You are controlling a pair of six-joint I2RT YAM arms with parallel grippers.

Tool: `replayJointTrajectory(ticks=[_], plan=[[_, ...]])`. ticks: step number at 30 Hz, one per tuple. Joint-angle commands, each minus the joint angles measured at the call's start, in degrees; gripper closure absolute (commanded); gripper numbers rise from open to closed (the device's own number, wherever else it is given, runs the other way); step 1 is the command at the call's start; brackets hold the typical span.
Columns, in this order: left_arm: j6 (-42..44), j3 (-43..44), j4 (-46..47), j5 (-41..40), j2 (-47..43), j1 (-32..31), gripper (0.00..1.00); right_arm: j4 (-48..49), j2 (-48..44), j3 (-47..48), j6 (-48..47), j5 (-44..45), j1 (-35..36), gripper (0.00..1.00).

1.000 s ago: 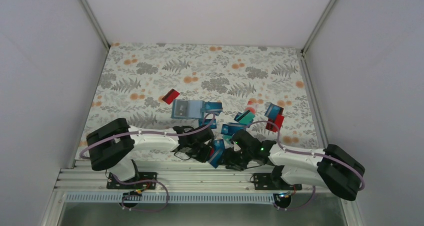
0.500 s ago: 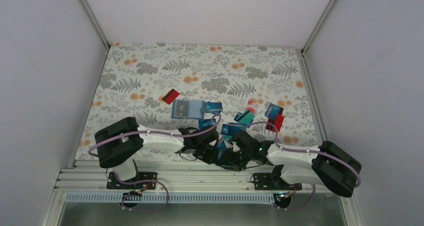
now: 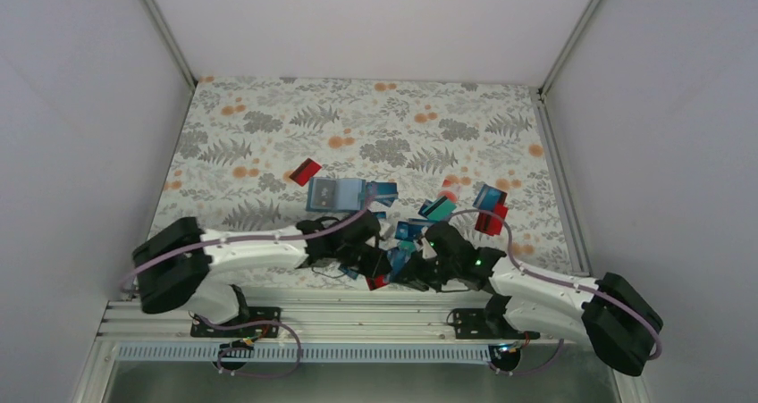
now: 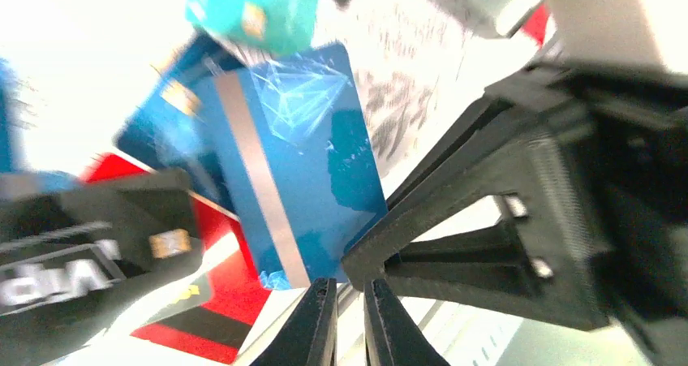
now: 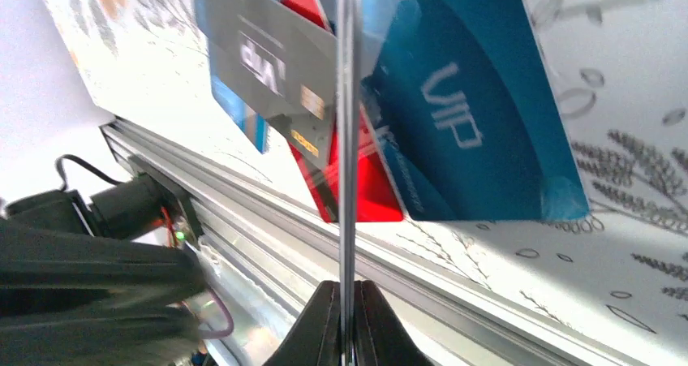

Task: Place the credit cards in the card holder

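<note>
The card holder (image 3: 332,194) lies open on the patterned table, left of centre. In the right wrist view my right gripper (image 5: 347,297) is shut on a thin credit card (image 5: 347,139), which shows edge-on. The left wrist view shows that card (image 4: 292,163) as blue with a silver stripe, pinched by the right gripper's black fingers (image 4: 487,220). My left gripper (image 4: 349,317) sits just below it, jaws shut and empty. From above, both grippers meet near the table's front edge, around the blue card (image 3: 400,258). Red (image 4: 211,301), black (image 4: 81,252) and teal (image 4: 251,9) cards lie underneath.
More cards lie scattered right of the holder (image 3: 438,208), (image 3: 492,208), one blue (image 3: 382,189) beside it and one red (image 3: 306,171) behind it. A teal VIP card (image 5: 470,122) lies by the aluminium rail (image 5: 487,301) at the table's front edge.
My right gripper has closed onto the blue card. Both arms have shifted away from the front rail, toward the card pile.
</note>
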Motion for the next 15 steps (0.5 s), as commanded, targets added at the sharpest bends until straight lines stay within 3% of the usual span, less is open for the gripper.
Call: replayJointTrajectory(ticks=[1,9,10,13,15], plan=[[-0.06,-0.56,-5.83,-5.78,-9.53,5.13,0.9,-7.05,-1.61,5.84,-6.76,0.92,-4.1,0.96],[4.18,-2.11,-14.07,-11.33,-14.93,14.21,0.87,-13.77,7.56,17.9,-22.72,-1.13,-19.48,0.95],[4.54,-2.49,-13.94,-11.22,-14.6,14.98,0.86,-12.49,9.57,19.17,-24.31,-2.3,-20.97,0.88],[5.34,-3.66,-12.1,-10.45,-13.33,16.38,0.86,-11.8,16.79,22.95,-29.26,-5.05,-23.86,0.33],[6.08,-3.49,-11.67,-10.33,-11.74,16.6,0.86,-13.04,19.26,23.51,-30.69,-5.23,-24.37,0.22]])
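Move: The right hand holds a striped blue card; the blue-and-teal card pile lies about 11 cm ahead of it, 3 cm to its right and 4 cm below, and a loose blue VIP card 3 cm ahead, 2 cm left. From the empty left hand the card holder is some 19 cm ahead, 11 cm left and 6 cm below, with the black VIP card only 3 cm ahead and 4 cm left, and a lone blue card 12 cm ahead, 2 cm left. The right hand carries the striped blue card briskly forward some 13 cm and up about 5 cm, drifting slightly right away from the table's near edge towards the blue-and-teal card pile, and only at the end do its fingers spring open and let the card go. Meanwhile the left hand, nearly shut, leaves it and heads forward and left by about 9 cm each towards the card holder, rising about 6 cm at first and then sinking again by half of that, while its wrist turns some 20 degrees counter-clockwise. ##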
